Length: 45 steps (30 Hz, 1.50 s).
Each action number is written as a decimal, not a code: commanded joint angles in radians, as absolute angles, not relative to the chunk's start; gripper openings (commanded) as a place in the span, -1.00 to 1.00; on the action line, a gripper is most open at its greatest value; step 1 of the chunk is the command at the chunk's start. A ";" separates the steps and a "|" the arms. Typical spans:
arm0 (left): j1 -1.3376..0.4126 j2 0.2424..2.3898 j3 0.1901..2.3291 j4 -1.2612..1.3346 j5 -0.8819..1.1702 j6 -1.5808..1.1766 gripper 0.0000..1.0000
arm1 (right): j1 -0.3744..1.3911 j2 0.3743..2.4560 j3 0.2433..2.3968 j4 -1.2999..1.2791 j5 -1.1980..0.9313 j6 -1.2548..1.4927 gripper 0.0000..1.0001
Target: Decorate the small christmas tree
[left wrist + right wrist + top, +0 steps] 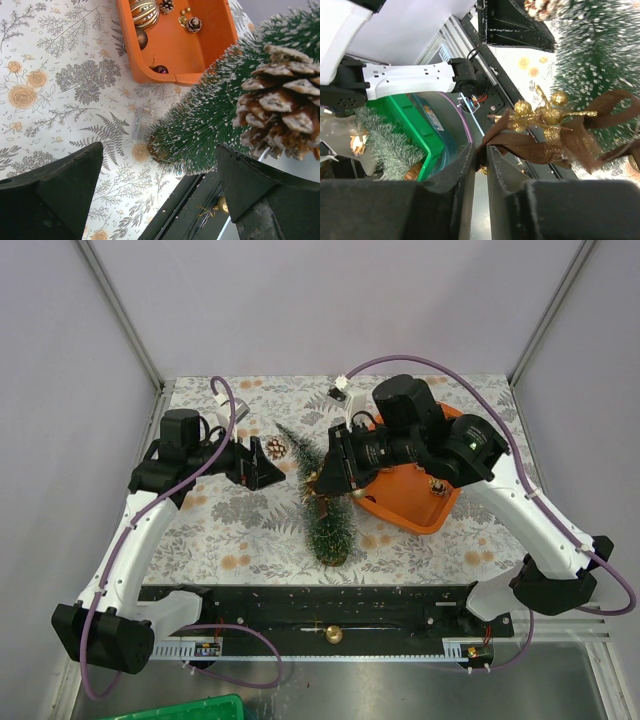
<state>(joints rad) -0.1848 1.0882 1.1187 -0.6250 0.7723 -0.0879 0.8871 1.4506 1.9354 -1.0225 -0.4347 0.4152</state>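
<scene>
The small christmas tree [322, 505] is dark green with white tips, its base near the table's front edge and its tip pointing to the back and slightly left. It also shows in the left wrist view [210, 117] and the right wrist view [600, 60]. A frosted pinecone [276, 448] sits against its upper part, close to my left gripper's right finger [260, 200]. My left gripper [268, 466] is open and empty. My right gripper [480, 155] is shut on a brown ribbon bow with gold berries [545, 132], held against the tree's middle [318, 485].
An orange tray [405, 502] to the right of the tree holds several baubles [142, 15]. A gold ball [333, 634] lies on the black front rail. A green bin [420, 135] holding a silvery tree stands below the table's front edge.
</scene>
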 commanded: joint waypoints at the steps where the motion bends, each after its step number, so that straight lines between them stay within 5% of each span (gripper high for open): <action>1: -0.193 1.077 1.124 -0.563 0.792 -0.101 0.98 | 0.936 1.476 1.959 -1.028 -0.420 0.391 -0.45; 11: -0.193 1.065 1.123 -0.563 0.793 -0.104 0.98 | 0.994 1.488 1.927 -1.081 -0.322 0.396 0.14; 23: -0.192 1.042 1.118 -0.566 0.781 -0.098 0.98 | 1.006 1.476 2.051 -1.043 -0.347 0.384 0.19; 34: -0.129 1.040 1.184 -0.684 0.775 -0.061 0.98 | 1.008 1.569 2.410 -1.206 -0.137 0.276 0.79; 40: -0.054 1.012 1.230 -0.834 0.761 0.043 0.98 | 0.970 1.451 2.222 -1.154 0.207 0.258 0.99; 45: -0.002 1.026 1.273 -0.900 0.726 0.072 0.98 | 0.636 1.324 1.923 -0.959 0.100 0.334 0.99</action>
<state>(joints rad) -0.0322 1.0317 1.1965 -0.8341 0.7589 0.0143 0.8536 1.4212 2.0781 -1.1091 0.0547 0.2878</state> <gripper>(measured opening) 0.988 0.993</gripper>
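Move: The bow hangs from the right hand's fingertips, close over the near side of the tree, whose middle lies about 5 cm ahead, 4 cm to the left and 17 cm below. The gold ball on the tree's right flank is some 3 cm ahead, 5 cm right and 19 cm down; the orange bin sits about 20 cm ahead, 18 cm right and 36 cm down. From the left hand the tree's middle is about 6 cm back, 9 cm right and 5 cm below. The right hand lets go of the brown bow against the tree's near side, sinking about 4 cm and easing slightly back and left as the fingers part. It then climbs roughly 13 cm clear, opening wide, and swings forward and right towards the orange bin, dipping again while the wrist turns clockwise. Late on, the open left hand draws about 5 cm left, away from the tree. ##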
